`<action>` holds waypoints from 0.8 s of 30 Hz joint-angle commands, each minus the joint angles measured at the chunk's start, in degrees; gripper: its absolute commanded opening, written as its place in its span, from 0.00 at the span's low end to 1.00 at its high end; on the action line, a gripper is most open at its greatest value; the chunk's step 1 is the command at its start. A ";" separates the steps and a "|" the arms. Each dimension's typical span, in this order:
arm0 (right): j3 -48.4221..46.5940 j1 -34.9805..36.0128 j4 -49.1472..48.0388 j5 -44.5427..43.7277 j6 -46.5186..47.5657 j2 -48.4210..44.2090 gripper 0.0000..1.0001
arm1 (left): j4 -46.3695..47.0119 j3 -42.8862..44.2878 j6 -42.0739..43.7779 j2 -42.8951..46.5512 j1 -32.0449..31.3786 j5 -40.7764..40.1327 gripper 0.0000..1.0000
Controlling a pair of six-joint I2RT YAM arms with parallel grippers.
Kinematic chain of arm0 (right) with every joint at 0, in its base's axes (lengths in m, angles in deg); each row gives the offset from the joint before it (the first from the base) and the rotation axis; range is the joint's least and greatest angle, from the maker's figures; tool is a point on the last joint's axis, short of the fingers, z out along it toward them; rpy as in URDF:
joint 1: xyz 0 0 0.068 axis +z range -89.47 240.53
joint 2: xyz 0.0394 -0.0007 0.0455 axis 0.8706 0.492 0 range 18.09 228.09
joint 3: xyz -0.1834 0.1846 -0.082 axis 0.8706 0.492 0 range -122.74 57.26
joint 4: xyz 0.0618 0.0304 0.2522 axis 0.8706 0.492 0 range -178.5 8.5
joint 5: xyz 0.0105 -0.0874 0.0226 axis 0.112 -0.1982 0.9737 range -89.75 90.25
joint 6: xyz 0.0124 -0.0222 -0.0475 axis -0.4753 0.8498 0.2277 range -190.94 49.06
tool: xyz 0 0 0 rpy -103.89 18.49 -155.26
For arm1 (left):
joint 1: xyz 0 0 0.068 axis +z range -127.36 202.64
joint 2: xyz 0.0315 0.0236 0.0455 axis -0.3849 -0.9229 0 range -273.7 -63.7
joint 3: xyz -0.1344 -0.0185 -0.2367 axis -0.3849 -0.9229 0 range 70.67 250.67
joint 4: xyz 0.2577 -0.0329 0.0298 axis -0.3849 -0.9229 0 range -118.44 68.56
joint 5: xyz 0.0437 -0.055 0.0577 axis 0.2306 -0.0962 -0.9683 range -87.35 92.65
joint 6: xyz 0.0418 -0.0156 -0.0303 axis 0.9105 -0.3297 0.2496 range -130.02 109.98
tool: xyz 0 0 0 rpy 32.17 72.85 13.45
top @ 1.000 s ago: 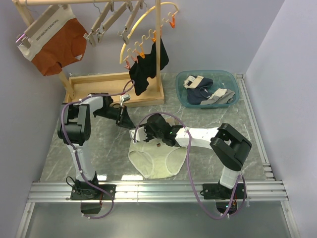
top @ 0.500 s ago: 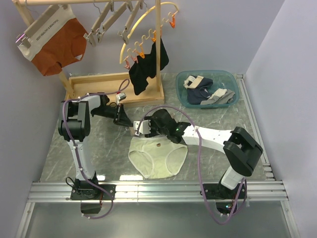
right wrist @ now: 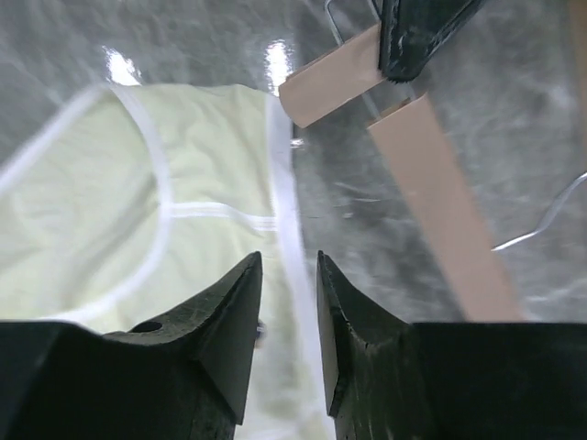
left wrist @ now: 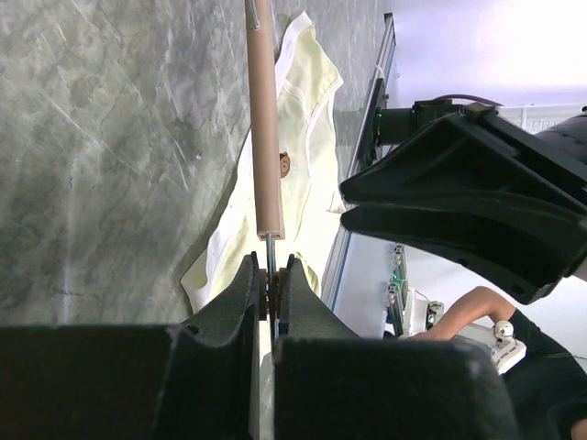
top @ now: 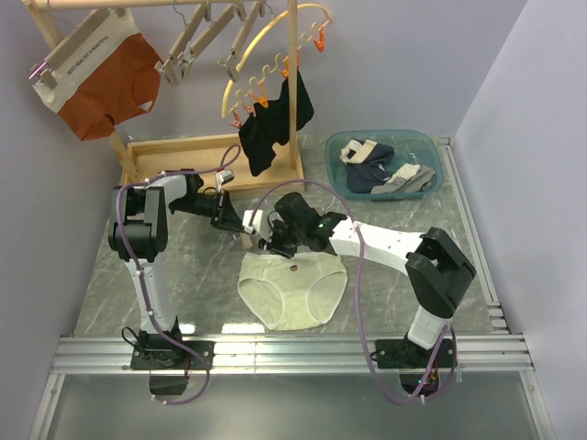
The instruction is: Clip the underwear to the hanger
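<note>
The pale cream-yellow underwear [top: 293, 289] lies flat on the marble table, waistband to the rear, with its dark spot [left wrist: 284, 163] at the centre. The light-wood hanger [left wrist: 264, 128] lies just behind the waistband's left end and also shows in the right wrist view [right wrist: 440, 202]. My left gripper [top: 229, 220] is shut on the hanger's thin metal rod [left wrist: 271, 249] at the near end of the bar. My right gripper [right wrist: 286, 270] hovers over the waistband's left corner, jaws a little apart, with the white waistband edge [right wrist: 284, 183] running below the gap.
A wooden tray [top: 183, 147] and the rack post stand behind the left arm. A black garment [top: 271, 128] hangs from the yellow hoop [top: 266, 46], and rust-orange briefs [top: 105, 78] and spare hangers [top: 206, 37] hang from the rail. A teal basin [top: 424, 147] of clothes stands rear right.
My right gripper has moved only a little, staying near the waistband's left corner by the hanger. The left gripper has shifted slightly rearward with the hanger.
</note>
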 commanded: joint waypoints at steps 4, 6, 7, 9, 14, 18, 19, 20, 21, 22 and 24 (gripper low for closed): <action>-1.03 -0.73 -4.35 0.66 -21.62 2.92 0.37 | -0.08 1.49 0.22 0.21 -0.17 0.99 0.00; -1.03 -0.73 -5.75 -0.31 -23.48 4.06 0.37 | 0.09 1.23 0.04 0.21 -0.17 1.07 0.01; -1.11 -0.73 -6.02 -0.41 -23.74 4.50 0.37 | 0.18 1.14 0.04 0.12 -0.17 1.34 0.00; -1.29 -0.73 -6.73 -0.32 -23.75 5.73 0.38 | 0.53 1.05 -0.13 0.03 -0.17 1.16 0.01; -0.94 -0.73 -8.13 -0.06 -23.57 8.90 0.40 | 0.88 1.05 -0.48 -0.14 -0.17 1.16 0.00; -0.94 -0.56 -8.84 -0.40 -24.53 10.66 0.43 | 1.23 0.61 -0.49 -0.32 -0.17 0.99 0.01; -1.03 -0.47 -9.01 -1.02 -24.62 11.10 0.43 | 1.41 0.61 -0.48 -0.32 -0.26 0.90 0.01; -1.11 -0.47 -9.27 -1.46 -24.89 11.97 0.43 | 1.50 0.52 -0.48 -0.49 -0.17 0.81 0.01; -1.29 -0.47 -9.28 -1.98 -24.89 12.50 0.43 | 1.59 0.52 -0.66 -0.49 -0.17 0.55 0.01; -1.55 -0.47 -8.93 -1.99 -24.89 13.03 0.43 | 1.67 0.52 -0.66 -0.49 -0.17 0.63 0.01; -1.99 -0.29 -8.31 -1.90 -24.54 14.26 0.41 | 1.76 0.61 -0.57 -0.58 -0.17 0.55 0.00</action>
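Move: The underwear's waistband, left of its bear print, lies almost straight below the half-open right gripper, about 8 cm down and 1 cm to its left. The bear print is some 5 cm right, 2 cm back and 9 cm below; the hanger's left end piece is about 7 cm left, 3 cm ahead and slightly lower. From the left gripper, that waistband spot is roughly 9 cm right, 6 cm back and 8 cm down. Lower the right gripper about 8 cm to the left part of the waistband, beneath and beside the hanger, easing slightly left. Roll it some 25 degrees about its own finger line, clockwise seen from behind the hand, mostly early in the descent, and keep the fingers part open. Hold the left gripper still, keeping its pinch on the hanger. ##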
